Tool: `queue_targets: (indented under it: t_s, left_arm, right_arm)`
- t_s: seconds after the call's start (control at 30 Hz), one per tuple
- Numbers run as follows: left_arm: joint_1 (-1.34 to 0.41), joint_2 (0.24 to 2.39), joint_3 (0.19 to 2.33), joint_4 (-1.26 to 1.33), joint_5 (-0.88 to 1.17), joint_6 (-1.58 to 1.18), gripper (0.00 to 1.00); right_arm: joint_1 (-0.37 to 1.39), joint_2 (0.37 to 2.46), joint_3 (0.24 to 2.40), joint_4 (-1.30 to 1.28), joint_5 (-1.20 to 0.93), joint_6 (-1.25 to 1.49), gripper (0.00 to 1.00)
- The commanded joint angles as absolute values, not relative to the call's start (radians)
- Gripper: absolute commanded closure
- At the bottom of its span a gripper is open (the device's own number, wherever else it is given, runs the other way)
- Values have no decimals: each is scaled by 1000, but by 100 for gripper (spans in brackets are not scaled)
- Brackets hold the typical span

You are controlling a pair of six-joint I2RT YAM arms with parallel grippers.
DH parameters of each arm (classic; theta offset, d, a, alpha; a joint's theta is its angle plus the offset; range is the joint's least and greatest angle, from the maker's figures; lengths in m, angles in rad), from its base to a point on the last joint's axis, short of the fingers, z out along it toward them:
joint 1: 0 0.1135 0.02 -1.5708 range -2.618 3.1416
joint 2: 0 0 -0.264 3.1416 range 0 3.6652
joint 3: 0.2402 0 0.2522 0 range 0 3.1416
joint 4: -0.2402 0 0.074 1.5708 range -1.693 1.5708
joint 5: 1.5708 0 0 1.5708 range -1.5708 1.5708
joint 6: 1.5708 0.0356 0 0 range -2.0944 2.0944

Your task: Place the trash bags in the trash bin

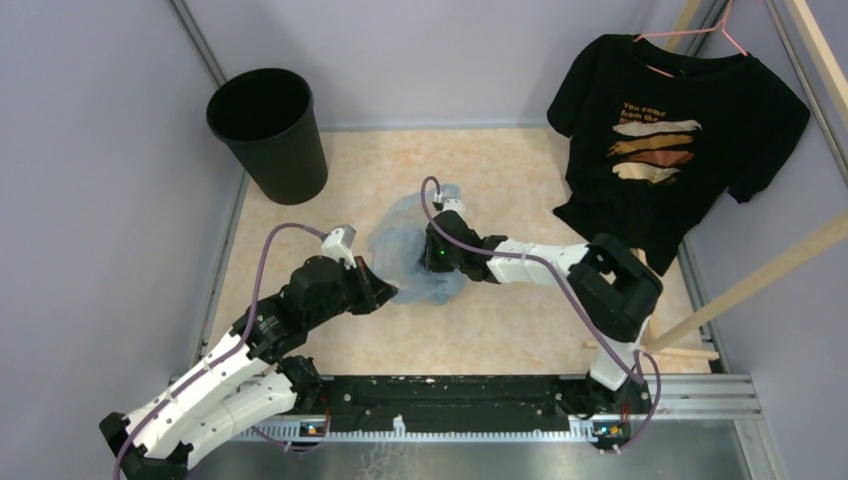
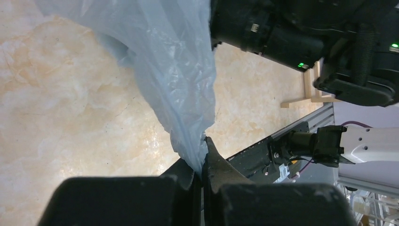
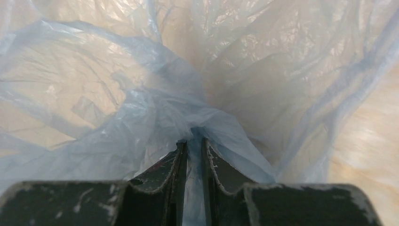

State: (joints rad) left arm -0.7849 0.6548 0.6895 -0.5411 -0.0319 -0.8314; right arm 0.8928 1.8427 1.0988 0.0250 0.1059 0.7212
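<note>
A crinkly light-blue trash bag point(image 1: 408, 250) lies bunched in the middle of the tan floor, stretched between both grippers. My left gripper point(image 1: 385, 292) is shut on the bag's near-left corner; in the left wrist view the plastic point(image 2: 174, 70) rises out of the pinched fingertips point(image 2: 214, 157). My right gripper point(image 1: 436, 262) is slightly open on a fold of the bag from the right; in the right wrist view the film point(image 3: 155, 113) is bunched between the two pads point(image 3: 212, 162). The round black trash bin point(image 1: 267, 132) stands upright at the far left corner, apart from both grippers.
A black printed T-shirt point(image 1: 675, 130) hangs on a pink hanger at the far right. Wooden slats point(image 1: 770, 270) lean along the right side. Grey walls close in on the left and back, and a black rail point(image 1: 450, 400) runs along the near edge.
</note>
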Motion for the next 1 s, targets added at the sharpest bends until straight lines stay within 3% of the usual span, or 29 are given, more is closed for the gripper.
queue_targets:
  t_s: [0.0, 0.27, 0.47, 0.6, 0.83, 0.97]
  left_arm:
    - [-782, 583, 669, -523, -44, -877, 100]
    - [-782, 574, 631, -498, 48, -927, 100]
    - [-782, 568, 553, -428, 101, -964, 100]
    - [-782, 547, 542, -453, 78, -959, 100]
    - [-782, 581, 565, -496, 58, -908, 100]
    - [-782, 597, 586, -527, 56, -896, 100]
  right_arm:
    - [890, 1636, 1060, -144, 358, 620, 82]
    - [890, 1286, 942, -333, 343, 522, 70]
    - [869, 1022, 910, -386, 245, 429, 29]
    - [734, 982, 947, -420, 113, 360, 3]
    - [463, 1145, 992, -327, -75, 291, 1]
    - [427, 1295, 1067, -237, -158, 197, 1]
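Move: The trash bag's middle lies about 5 cm ahead and 4 cm left of the right gripper, at nearly its height; that gripper is still down among the folds, fingers almost shut. The left gripper, pinching the bag's near-left end, is some 14 cm back, 9 cm left and 14 cm above the right one, with the bag's middle about 18 cm ahead, 6 cm right and 15 cm below it. The black bin stands roughly 27 cm ahead and 37 cm left of the right gripper. Draw the right gripper out of the bag, right and up, about 20 cm across and 18 cm high, easing back slightly and levelling the fingers some 20 degrees while opening them wide; then swing it forward and sink about 4 cm beside the bag's free handle. Keep the left pinch, lifting a touch, then lowering and drawing back. ##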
